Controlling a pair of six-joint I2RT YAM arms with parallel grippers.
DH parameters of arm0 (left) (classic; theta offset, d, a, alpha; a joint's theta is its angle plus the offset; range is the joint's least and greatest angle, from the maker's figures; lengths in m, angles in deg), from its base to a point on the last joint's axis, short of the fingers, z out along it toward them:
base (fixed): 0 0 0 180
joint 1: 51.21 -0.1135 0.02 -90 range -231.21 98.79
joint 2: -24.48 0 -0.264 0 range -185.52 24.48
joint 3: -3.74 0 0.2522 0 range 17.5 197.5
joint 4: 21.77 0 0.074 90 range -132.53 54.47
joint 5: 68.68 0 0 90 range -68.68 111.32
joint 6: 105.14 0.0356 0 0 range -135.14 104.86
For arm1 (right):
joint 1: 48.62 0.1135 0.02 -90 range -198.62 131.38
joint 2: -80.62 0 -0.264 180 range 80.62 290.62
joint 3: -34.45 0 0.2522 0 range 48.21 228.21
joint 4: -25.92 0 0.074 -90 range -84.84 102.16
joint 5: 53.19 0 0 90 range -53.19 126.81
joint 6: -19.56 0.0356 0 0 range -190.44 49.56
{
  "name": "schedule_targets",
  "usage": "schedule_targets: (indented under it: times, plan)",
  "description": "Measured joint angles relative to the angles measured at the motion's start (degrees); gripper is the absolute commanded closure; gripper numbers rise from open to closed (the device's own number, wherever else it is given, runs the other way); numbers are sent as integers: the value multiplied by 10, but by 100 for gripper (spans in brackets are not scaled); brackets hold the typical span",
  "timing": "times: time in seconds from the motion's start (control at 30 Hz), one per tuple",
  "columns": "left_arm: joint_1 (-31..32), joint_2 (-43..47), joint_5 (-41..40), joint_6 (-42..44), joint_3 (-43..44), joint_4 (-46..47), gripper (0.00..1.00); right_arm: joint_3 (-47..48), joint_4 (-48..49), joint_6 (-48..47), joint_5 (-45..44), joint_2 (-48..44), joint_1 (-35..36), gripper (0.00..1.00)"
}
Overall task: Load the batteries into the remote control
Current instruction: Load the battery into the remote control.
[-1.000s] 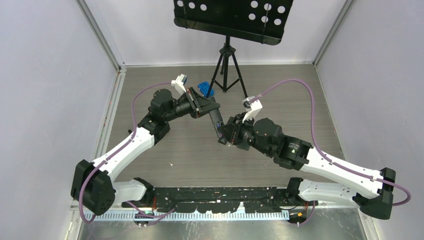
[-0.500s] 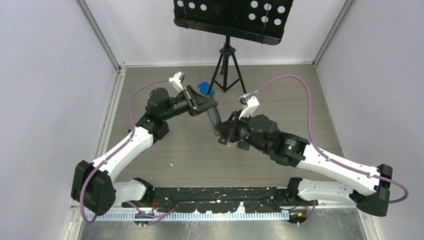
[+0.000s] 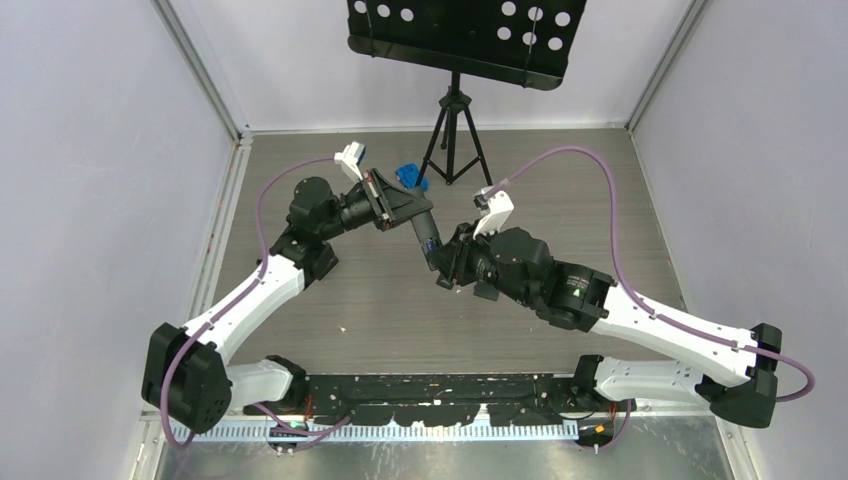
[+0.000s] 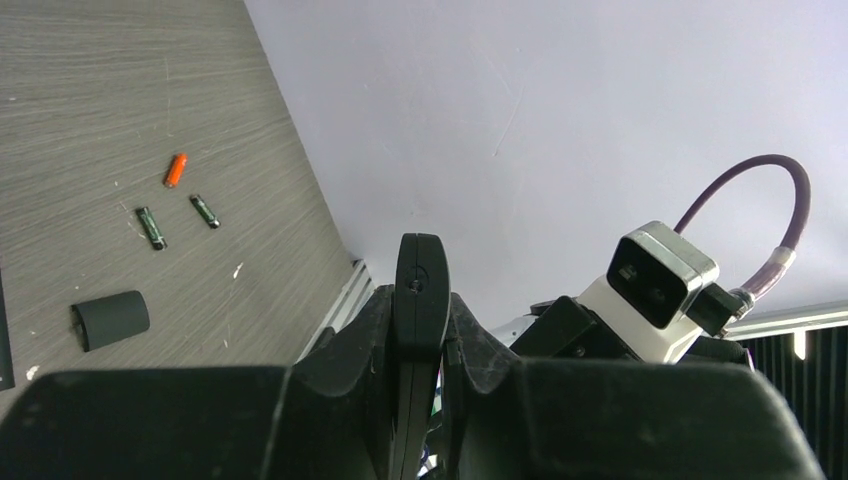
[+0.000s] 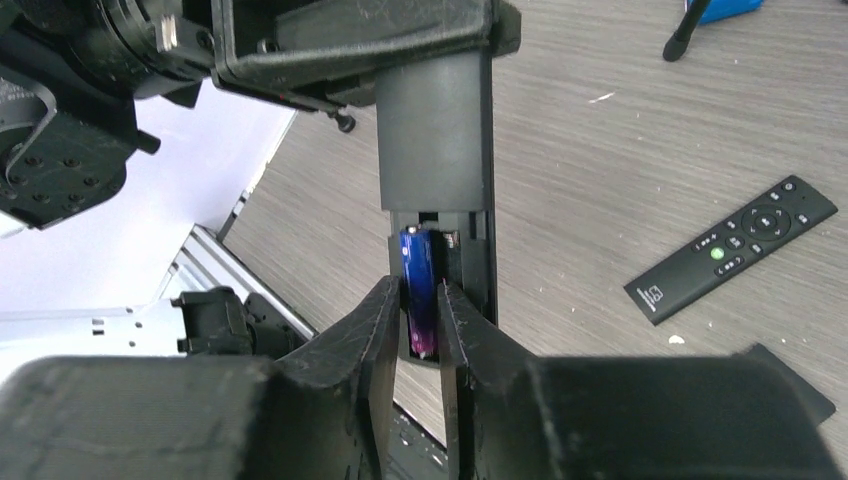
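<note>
My left gripper [image 3: 420, 222] is shut on the remote control [image 3: 432, 245], a slim black bar held in the air edge-on [image 4: 421, 290]. The right wrist view looks into its open compartment [image 5: 432, 130], where a purple battery [image 5: 418, 285] lies in a slot. My right gripper [image 5: 420, 310] flanks that battery, jaws slightly parted with a thin gap at each side. On the table lie an orange battery [image 4: 175, 169] and two dark green ones [image 4: 151, 227] [image 4: 204, 210].
A second black remote with pale buttons [image 5: 745, 245] lies on the table. A curved black cover piece [image 4: 110, 318] rests near the loose batteries. A tripod [image 3: 455, 140] and a blue object [image 3: 408, 177] stand at the back, with side walls close.
Both grippers shifted slightly to the left and away with the remote between them. The right jaws have eased apart a little around the purple battery.
</note>
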Motion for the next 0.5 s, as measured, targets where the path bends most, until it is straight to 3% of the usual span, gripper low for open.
schedule_targets:
  times: [0.3, 0.5]
  plan:
    - [0, 8, -10, -6, -26, 32, 100, 17, -45, 0, -10, -8, 8, 59]
    - [0, 9, -15, -15, -26, 44, 100, 36, -56, -2, -13, -8, 10, 44]
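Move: The blue battery sits right at the right hand's fingertips, within about 1 cm, in one slot of the remote control's open battery compartment. From the left hand, which grips the remote's far end, that battery is about 9 cm back and 3 cm right, nearly level. On the table some 25 cm below the right hand, a second remote lies roughly 16 cm ahead and 4 cm right, the battery cover about 9 cm ahead and 12 cm right. The right fingers, already loosening around the blue battery, spread from about a quarter to nearly half open and come free of it. The right hand eases about 1 cm back and to its right, then lifts some 1.5 cm away from the compartment with hardly any turn. The left hand stays in place, keeping its pinch on the remote. ##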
